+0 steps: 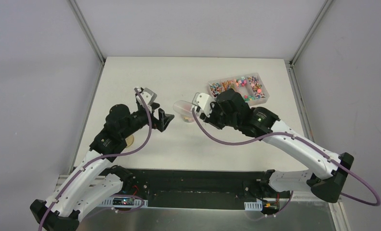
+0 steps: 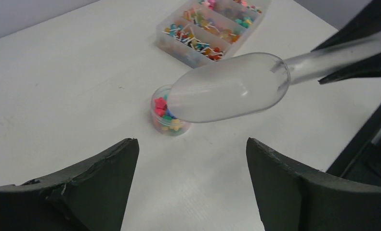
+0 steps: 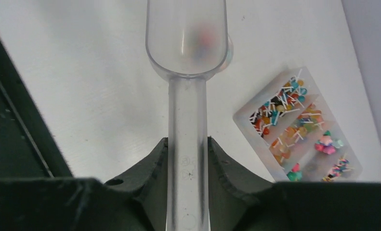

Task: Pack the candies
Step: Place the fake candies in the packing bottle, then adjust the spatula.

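Note:
The candies fill a clear compartment tray (image 1: 237, 89) at the back right, and more candies (image 2: 165, 114) lie in a small clear jar (image 2: 171, 126) on the table. A clear plastic scoop (image 2: 229, 89) is tilted with its mouth over the jar. My right gripper (image 3: 187, 144) is shut on the scoop's handle (image 3: 187, 115). The scoop bowl (image 3: 187, 38) looks nearly empty, with the jar's colours blurred through it. My left gripper (image 2: 189, 142) is open with nothing between its fingers, a short way to the near left of the jar. In the top view it (image 1: 164, 119) sits left of the scoop (image 1: 182, 109).
A round wooden disc (image 1: 129, 140) lies partly hidden under my left arm. The candy tray (image 3: 296, 130) lies near the table's right edge. Grey walls close the table at the back and on both sides. A black rail runs along the near edge.

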Controlling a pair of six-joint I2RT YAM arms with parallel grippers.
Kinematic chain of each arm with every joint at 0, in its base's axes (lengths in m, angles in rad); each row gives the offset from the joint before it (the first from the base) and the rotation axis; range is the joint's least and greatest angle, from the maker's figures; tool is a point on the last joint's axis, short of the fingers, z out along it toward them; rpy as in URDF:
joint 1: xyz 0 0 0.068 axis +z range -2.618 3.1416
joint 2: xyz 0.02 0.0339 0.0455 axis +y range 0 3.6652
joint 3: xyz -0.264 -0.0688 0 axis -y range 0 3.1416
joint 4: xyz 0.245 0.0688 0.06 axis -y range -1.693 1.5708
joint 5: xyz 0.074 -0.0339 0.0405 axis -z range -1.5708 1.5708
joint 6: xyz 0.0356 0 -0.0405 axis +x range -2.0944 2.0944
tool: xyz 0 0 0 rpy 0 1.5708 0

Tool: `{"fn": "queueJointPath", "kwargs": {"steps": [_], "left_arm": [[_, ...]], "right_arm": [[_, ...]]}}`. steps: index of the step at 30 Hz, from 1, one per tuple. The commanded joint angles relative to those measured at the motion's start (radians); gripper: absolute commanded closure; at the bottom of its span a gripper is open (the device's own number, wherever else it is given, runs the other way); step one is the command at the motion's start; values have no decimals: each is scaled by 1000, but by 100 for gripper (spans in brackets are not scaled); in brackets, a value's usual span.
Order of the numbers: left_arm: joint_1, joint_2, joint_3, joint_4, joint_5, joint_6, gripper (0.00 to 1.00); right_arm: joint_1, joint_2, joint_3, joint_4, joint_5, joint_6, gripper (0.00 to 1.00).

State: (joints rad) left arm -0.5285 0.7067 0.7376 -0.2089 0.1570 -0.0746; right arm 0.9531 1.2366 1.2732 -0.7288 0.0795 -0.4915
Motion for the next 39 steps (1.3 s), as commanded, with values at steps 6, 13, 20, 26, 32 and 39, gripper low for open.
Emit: {"fn": "queueJointPath", "kwargs": {"steps": [6, 13, 20, 26, 32, 39], "left_arm": [[2, -32, 38, 43, 561, 435, 38], [2, 25, 75, -57, 684, 617, 33], [2, 111, 97, -81, 691, 662, 38], [2, 210, 121, -87, 724, 695, 45], [2, 311, 155, -101, 721, 744, 49], [2, 390, 185, -113, 738, 782, 82]], "right_arm": [[-1, -83, -26, 41, -271, 255, 100], [-16, -75, 14, -37, -343, 258, 100], [-75, -109, -14, -41, -399, 206, 100], [-143, -79, -10, -51, -463, 156, 100], [-231, -46, -3, -52, -555, 115, 100], [-253, -7, 17, -47, -598, 76, 100]]}}
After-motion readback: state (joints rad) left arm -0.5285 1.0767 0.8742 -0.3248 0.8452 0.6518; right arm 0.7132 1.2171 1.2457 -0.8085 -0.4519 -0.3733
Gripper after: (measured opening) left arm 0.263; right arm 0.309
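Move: Off to the left gripper's right, about 9 cm away, 2 cm ahead and 4 cm lower, hangs the scoop's bowl; the packing bottle stands on the table about 7 cm ahead, 11 cm right and 20 cm below. The right hand already holds the scoop's handle; from it the open left gripper is some 18 cm left and 2 cm ahead, the bottle 8 cm ahead and 7 cm left, the candy box 18 cm ahead and 17 cm right. Swinging clockwise by nearly 50 degrees, the left hand goes about 8 cm right to the scoop's bowl, first drawing back and rising slightly, then dropping some 6 cm and easing forward as its fingers close around the bowl's rim. The right hand keeps its grip on the handle, backs about 6 cm from the bottle, tips steeper, then comes forward half that way. ##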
